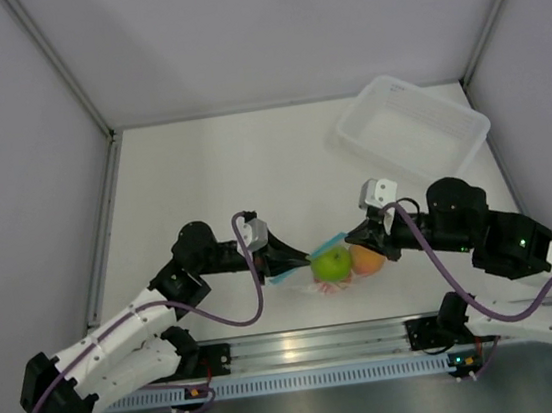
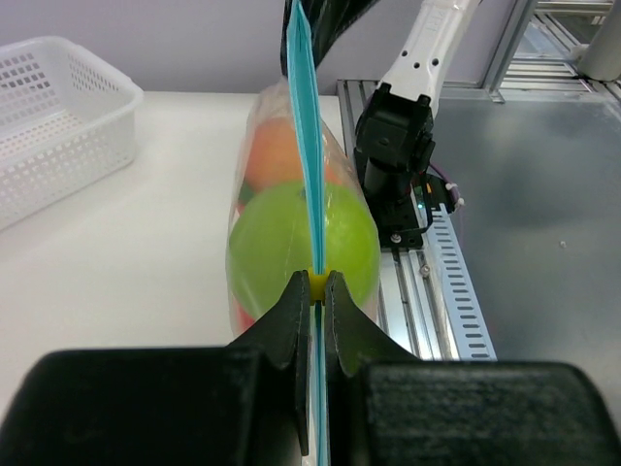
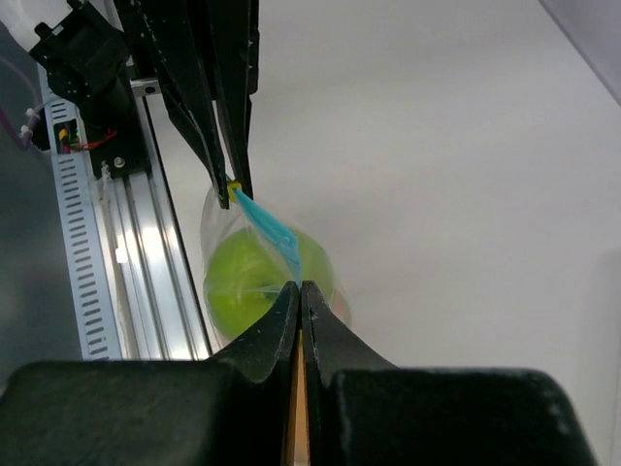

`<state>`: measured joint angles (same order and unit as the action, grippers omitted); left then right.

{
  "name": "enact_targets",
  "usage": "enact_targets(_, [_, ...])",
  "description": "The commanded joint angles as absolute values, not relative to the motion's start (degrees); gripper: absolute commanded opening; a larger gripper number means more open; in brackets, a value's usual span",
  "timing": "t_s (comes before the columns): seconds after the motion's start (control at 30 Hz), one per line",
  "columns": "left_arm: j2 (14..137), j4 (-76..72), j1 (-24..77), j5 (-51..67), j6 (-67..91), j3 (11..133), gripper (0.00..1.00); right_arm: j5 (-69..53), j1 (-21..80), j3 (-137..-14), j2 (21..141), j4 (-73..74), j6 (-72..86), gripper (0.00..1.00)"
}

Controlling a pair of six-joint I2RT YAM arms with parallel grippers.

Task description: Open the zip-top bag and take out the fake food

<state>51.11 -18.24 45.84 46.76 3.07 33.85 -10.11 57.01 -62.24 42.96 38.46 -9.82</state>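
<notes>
The zip-top bag (image 1: pixel 336 266) hangs stretched between both grippers near the table's front edge. Its teal zip strip (image 2: pixel 306 146) runs edge-on away from my left gripper (image 2: pixel 317 282), which is shut partway along the strip at a small yellow slider (image 2: pixel 317 284). My right gripper (image 3: pixel 299 286) is shut on the strip's far end (image 3: pixel 267 225). Inside the clear plastic sit the fake food pieces: a lime green fruit (image 1: pixel 331 264), an orange-peach one (image 1: pixel 367 260) and a sliver of red (image 2: pixel 243 316). In the top view, left gripper (image 1: pixel 298 260) and right gripper (image 1: pixel 366 241) flank the bag.
A translucent white bin (image 1: pixel 413 127) stands at the back right of the table. The aluminium rail (image 1: pixel 313 345) with both arm bases runs just in front of the bag. Grey walls close in the left, right and back sides.
</notes>
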Motion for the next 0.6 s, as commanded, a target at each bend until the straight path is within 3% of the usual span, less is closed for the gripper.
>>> enact_targets(0.0, [48.00,-13.89,45.35,47.46,1.84,30.59,0.00,-6.50,57.57,-63.46,38.50,37.53,-9.49,0.00])
enact_targets(0.3, [47.55,-9.40,44.82,43.33,0.53,29.18,0.00,-7.40,57.48,-62.67,35.08,39.46,-8.44,0.00])
enact_targets(0.57, [51.15,-9.40,44.65,46.76,-0.61,32.51,0.00,-7.38,57.48,-60.04,35.59,39.37,-6.33,0.00])
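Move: The blue zip strip runs between my hands. Its right end is already in my right fingers, about 8 cm to the right, 2 cm ahead and 3 cm above my left hand, which holds the yellow slider. From my left hand the green apple hangs in the bag about 4 cm right, 1 cm back and 6 cm down. The orange is about 10 cm right, level and 6 cm down; it lies about 2 cm right, 2 cm back and 9 cm below my right hand. With fingers shut, my right hand pulls right and up about 3 cm each way, edging back, and its tips come free of the strip's end. My left hand keeps its pinch on the slider, drawing a little left before it sinks quickly, nearly 7 cm in all, with the fingertips dipping about 10 degrees. ##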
